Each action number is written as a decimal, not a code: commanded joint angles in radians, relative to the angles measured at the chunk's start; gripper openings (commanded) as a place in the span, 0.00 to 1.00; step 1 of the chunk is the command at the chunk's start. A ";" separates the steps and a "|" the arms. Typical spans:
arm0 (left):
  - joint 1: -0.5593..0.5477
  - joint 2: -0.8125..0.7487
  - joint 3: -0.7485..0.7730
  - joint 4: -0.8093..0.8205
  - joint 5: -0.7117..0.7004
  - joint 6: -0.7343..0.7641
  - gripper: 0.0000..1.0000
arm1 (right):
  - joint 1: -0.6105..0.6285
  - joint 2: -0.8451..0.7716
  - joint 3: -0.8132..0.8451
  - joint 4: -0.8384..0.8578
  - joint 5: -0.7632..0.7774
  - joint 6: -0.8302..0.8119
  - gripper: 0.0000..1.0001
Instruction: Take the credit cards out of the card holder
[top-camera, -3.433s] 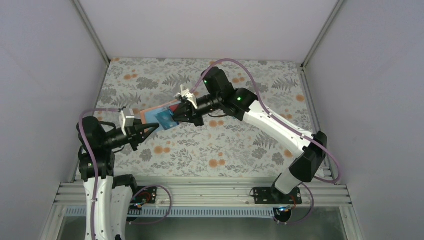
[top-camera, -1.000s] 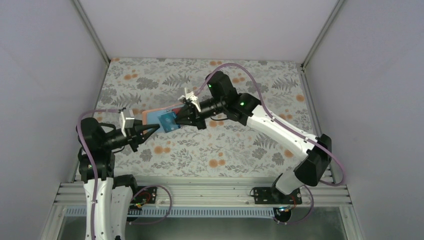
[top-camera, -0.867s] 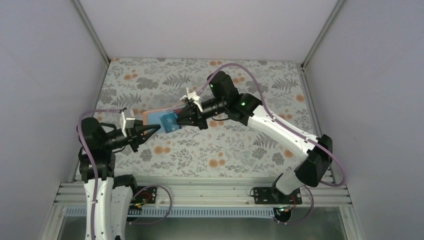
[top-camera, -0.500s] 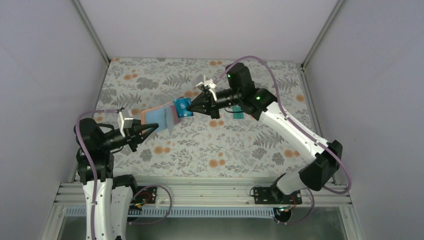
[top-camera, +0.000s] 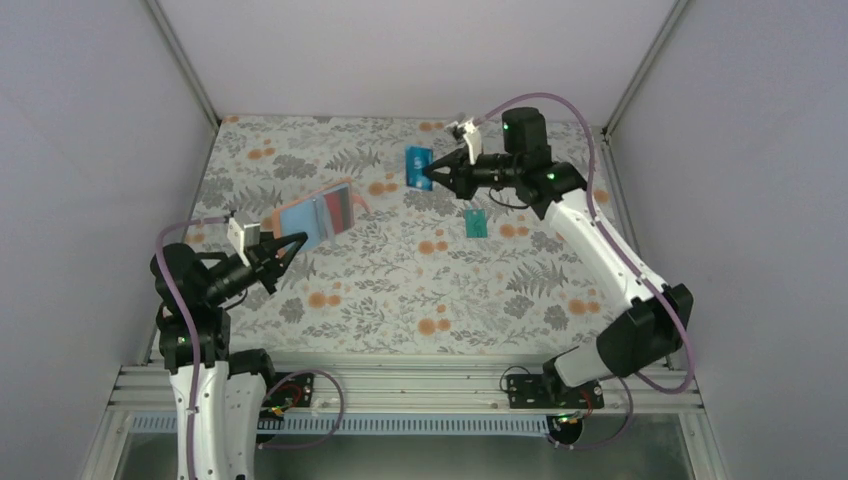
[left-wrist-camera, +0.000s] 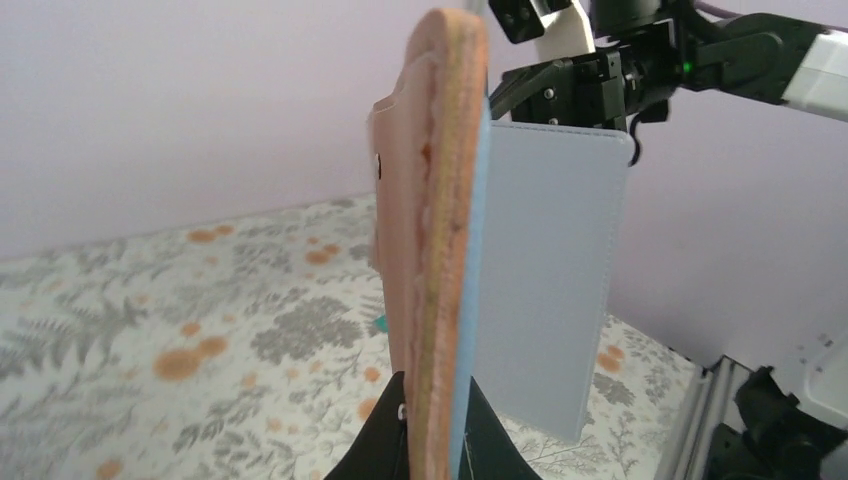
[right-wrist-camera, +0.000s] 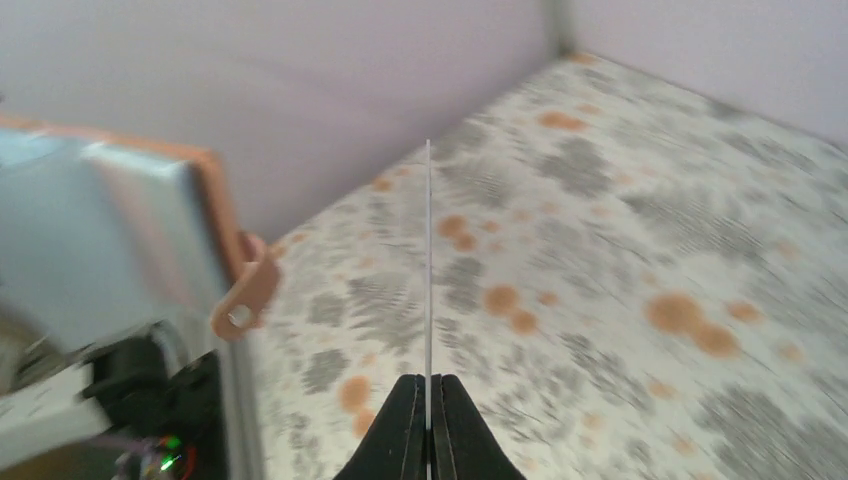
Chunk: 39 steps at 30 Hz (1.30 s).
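My left gripper (top-camera: 288, 244) is shut on the near end of the card holder (top-camera: 318, 213), held up off the table and open. It is reddish-brown outside and light blue inside, with a red patch at its far end. In the left wrist view the card holder (left-wrist-camera: 440, 250) stands edge-on between my fingers (left-wrist-camera: 385, 440), its blue flap hanging to the right. My right gripper (top-camera: 432, 174) is shut on the blue credit card (top-camera: 417, 165), in the air at the back of the table, apart from the holder. That card (right-wrist-camera: 429, 260) shows edge-on in the right wrist view. A teal card (top-camera: 476, 223) lies flat on the table.
The floral tablecloth (top-camera: 400, 290) covers the table, walled by pale panels on three sides. A metal rail (top-camera: 400, 385) with the arm bases runs along the near edge. The holder's strap tab (right-wrist-camera: 245, 295) hangs towards the right wrist camera.
The right gripper drew the blue card out of the holder and carried it away to the back right. The left gripper tilted the holder upward and shifted slightly.
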<state>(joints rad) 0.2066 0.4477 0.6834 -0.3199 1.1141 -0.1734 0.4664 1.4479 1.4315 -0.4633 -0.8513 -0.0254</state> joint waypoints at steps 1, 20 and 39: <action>0.011 -0.054 -0.103 0.098 -0.118 -0.173 0.03 | -0.059 0.121 0.035 -0.147 0.202 0.142 0.04; 0.016 -0.135 -0.175 0.093 -0.149 -0.167 0.02 | -0.142 0.644 0.018 -0.162 0.140 0.159 0.04; 0.017 -0.136 -0.171 0.082 -0.149 -0.155 0.02 | -0.169 0.794 0.129 -0.264 0.473 0.130 0.04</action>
<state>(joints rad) 0.2169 0.3180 0.5060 -0.2630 0.9688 -0.3298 0.3103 2.1914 1.5734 -0.6270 -0.5385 0.1505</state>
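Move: The right hand, with the blue card pinched in its fingers, is making for a bare patch of table about 12 cm ahead, 5 cm to its right and 34 cm below. The green card already lies some 9 cm ahead, 14 cm right and 34 cm below; the open card holder is held about 7 cm back and 18 cm left, at roughly its height. From the left hand that patch is some 22 cm ahead, 23 cm right and 33 cm below. The right hand brings the pinched blue card's lower edge against the table just left of the green card: it drops about 32 cm, swinging forward and somewhat right and tipping its fingers some 35 degrees steeper, then eases about 4 cm forward at table height, still gripping. The left hand keeps its pinch on the card holder and sinks about 4 cm early on, then holds. ##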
